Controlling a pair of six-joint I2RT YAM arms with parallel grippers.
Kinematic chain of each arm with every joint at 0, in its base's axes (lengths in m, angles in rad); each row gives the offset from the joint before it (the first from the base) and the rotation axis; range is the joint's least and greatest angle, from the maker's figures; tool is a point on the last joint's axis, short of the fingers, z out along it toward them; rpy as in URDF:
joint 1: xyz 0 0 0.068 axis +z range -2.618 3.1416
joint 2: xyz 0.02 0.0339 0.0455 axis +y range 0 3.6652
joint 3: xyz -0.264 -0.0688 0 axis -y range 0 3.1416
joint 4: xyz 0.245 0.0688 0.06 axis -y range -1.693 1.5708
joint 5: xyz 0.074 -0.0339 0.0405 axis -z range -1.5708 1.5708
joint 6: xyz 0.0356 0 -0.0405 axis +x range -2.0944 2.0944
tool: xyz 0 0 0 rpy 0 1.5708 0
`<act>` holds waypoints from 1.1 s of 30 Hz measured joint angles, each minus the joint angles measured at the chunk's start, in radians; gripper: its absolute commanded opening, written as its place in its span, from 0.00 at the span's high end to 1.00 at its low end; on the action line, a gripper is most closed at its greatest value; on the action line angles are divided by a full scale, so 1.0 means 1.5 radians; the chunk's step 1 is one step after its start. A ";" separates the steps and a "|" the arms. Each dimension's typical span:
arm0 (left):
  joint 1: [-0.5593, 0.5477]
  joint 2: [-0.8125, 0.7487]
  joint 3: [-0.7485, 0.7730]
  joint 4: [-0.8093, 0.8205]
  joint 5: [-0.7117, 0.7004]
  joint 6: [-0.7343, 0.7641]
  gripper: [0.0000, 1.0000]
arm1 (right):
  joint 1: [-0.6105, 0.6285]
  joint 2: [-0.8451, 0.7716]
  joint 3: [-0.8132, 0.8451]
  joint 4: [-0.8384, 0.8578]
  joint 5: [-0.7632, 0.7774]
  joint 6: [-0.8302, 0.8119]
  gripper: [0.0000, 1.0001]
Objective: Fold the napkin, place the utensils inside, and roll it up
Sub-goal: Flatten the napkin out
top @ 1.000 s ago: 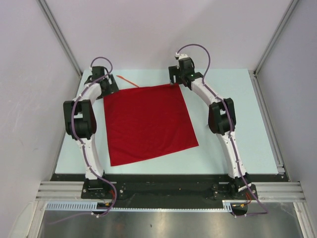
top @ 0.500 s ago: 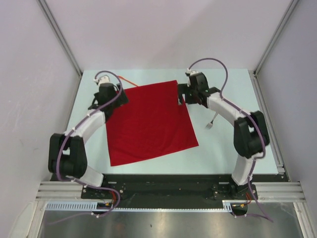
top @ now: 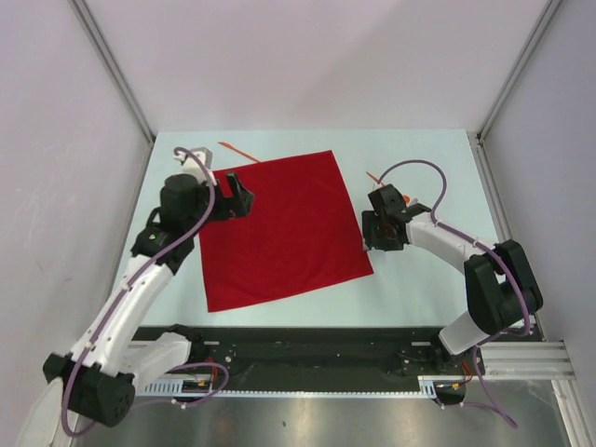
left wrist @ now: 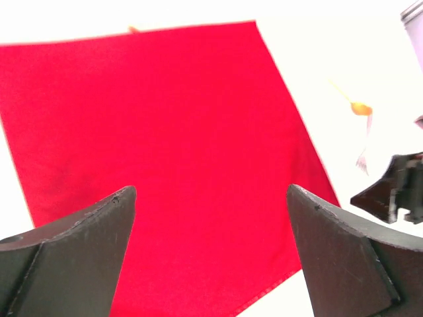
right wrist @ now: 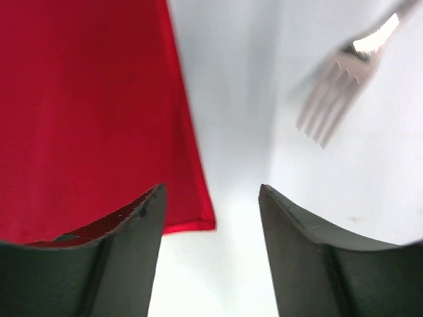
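Observation:
The red napkin (top: 279,228) lies spread flat on the table. My left gripper (top: 240,200) hovers over its left side, open, with nothing between the fingers; in the left wrist view the napkin (left wrist: 172,132) fills the space past that gripper (left wrist: 211,195). My right gripper (top: 369,244) is by the napkin's right edge, open and empty. In the right wrist view the napkin's corner (right wrist: 192,221) lies just ahead of that gripper (right wrist: 211,198). The pale fork (right wrist: 337,92) lies to the right on bare table. The orange spoon (left wrist: 360,107) lies beside the fork (left wrist: 365,155). The thin orange knife (top: 237,151) lies past the far left corner.
The pale table (top: 438,279) ends at a black rail along the near side. White walls with metal posts close in the left, right and back. The right arm's cable (top: 410,168) loops over the table right of the napkin.
Both arms have drawn back from the napkin's far corners toward the near side. The left gripper now sits at the left edge. The right one has moved down the right edge and narrowed.

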 measured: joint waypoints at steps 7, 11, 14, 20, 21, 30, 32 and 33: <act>0.064 -0.063 0.045 -0.061 0.014 0.084 0.00 | 0.014 0.000 -0.028 -0.041 0.022 0.032 0.46; 0.086 -0.054 0.013 -0.067 0.022 0.106 0.00 | 0.044 0.002 -0.038 -0.052 0.020 0.055 0.49; 0.101 -0.046 -0.008 -0.080 0.038 0.115 0.00 | 0.059 0.010 -0.038 -0.051 0.019 0.073 0.51; 0.110 -0.045 -0.016 -0.089 0.045 0.121 0.00 | 0.068 0.034 -0.038 -0.062 0.022 0.098 0.52; 0.110 -0.045 -0.016 -0.089 0.045 0.121 0.00 | 0.068 0.036 -0.039 -0.063 0.022 0.103 0.53; 0.110 -0.050 -0.017 -0.090 0.046 0.121 0.00 | 0.069 0.036 -0.049 -0.063 0.028 0.123 0.58; 0.110 -0.051 -0.017 -0.090 0.048 0.121 0.00 | 0.068 0.035 -0.052 -0.059 0.028 0.123 0.62; 0.110 -0.051 -0.017 -0.090 0.049 0.121 0.00 | 0.068 0.033 -0.054 -0.057 0.026 0.123 0.64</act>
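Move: The napkin's near right corner lies about 6 cm back from the right hand, neither left nor right of it, and some 5 cm below. The fork is about 13 cm ahead and 8 cm right of this hand, the orange spoon some 25 cm ahead and 3 cm right, both on the table. From the left hand the corner is about 33 cm right, 8 cm back and some 24 cm down. The right hand draws back some 6 cm and sinks, fingers narrowing around the corner; left hand shifts left. ##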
